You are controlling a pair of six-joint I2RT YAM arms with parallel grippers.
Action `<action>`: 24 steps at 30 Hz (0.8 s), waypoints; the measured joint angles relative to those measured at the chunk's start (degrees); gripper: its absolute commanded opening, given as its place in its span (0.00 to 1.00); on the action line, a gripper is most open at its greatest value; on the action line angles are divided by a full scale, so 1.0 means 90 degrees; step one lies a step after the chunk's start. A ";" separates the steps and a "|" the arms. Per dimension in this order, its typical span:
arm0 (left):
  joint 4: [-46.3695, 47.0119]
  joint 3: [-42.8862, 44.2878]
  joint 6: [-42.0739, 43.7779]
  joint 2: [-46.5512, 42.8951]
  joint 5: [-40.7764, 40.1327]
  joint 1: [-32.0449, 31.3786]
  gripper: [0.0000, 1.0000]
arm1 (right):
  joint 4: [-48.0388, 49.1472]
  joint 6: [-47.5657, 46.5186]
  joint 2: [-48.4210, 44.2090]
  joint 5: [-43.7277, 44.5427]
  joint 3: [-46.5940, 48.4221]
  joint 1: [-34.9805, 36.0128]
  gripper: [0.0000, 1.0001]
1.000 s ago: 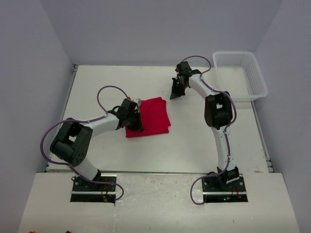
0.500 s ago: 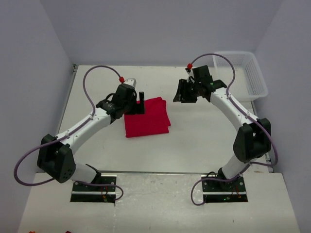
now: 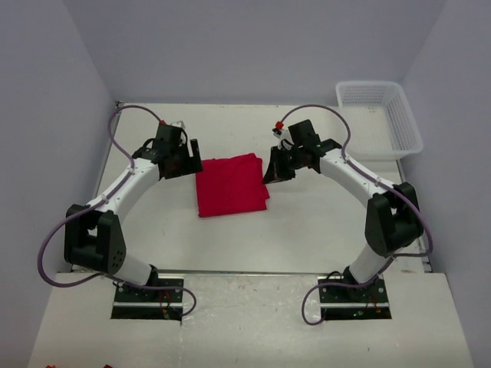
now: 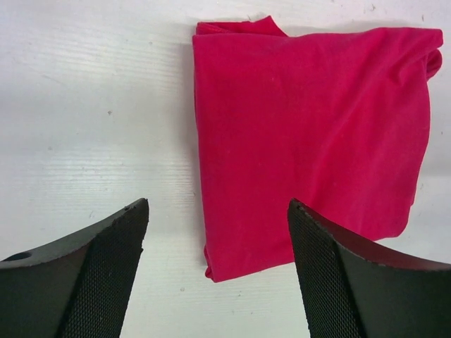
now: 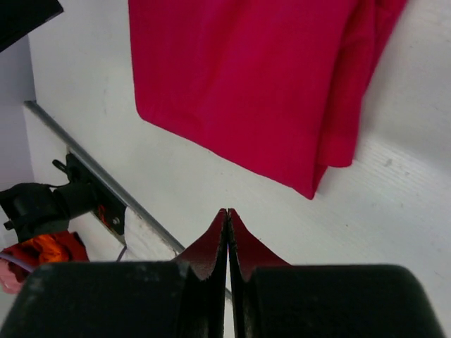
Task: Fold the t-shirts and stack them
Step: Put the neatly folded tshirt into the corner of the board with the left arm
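One red t-shirt [image 3: 230,184] lies folded into a flat rectangle in the middle of the table. My left gripper [image 3: 192,159] hovers just off its left edge, open, nothing between its fingers. In the left wrist view the t-shirt [image 4: 310,127] fills the upper right, and its near corner shows between the spread tips of the left gripper [image 4: 217,208]. My right gripper [image 3: 270,175] sits shut at the shirt's right edge, holding nothing. The right wrist view shows the pressed-together tips of the right gripper [image 5: 227,213] over bare table, with the t-shirt [image 5: 246,84] a little beyond them.
A white mesh basket [image 3: 380,115] stands at the back right corner. The table's near edge has a metal rail [image 5: 106,190], and some orange-red clutter [image 5: 42,250] lies below it. Walls close in the table on three sides.
My left gripper has let go of the shirt's left edge, opened and drawn back to the upper left. My right gripper has swung toward the shirt's right edge.
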 measured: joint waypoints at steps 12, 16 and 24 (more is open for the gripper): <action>0.0663 -0.0765 0.0238 0.0869 0.1472 0.0877 0.81 | 0.0216 0.0177 0.2166 -0.0828 0.1428 0.0231 0.00; 0.0935 -0.0940 0.0311 0.1141 0.1953 0.1112 0.80 | 0.0163 0.0204 0.2625 -0.0908 0.1875 0.0231 0.00; 0.1613 -0.1073 0.0260 0.1491 0.3070 0.1214 0.82 | 0.0131 0.0301 0.2764 -0.0899 0.2227 0.0231 0.00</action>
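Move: The folded t-shirt lies flat on the board with its middle some 13 cm to the left hand's right, level with it and about 11 cm below; its left edge is only a couple of centimetres to the right. From the right hand the shirt's middle is roughly 7 cm ahead, 10 cm to the left and 13 cm below. Nothing else stands near. Left hand, open, sinks 9 cm towards the shirt's left edge; right, shut, goes 7 cm left, forward, down. ##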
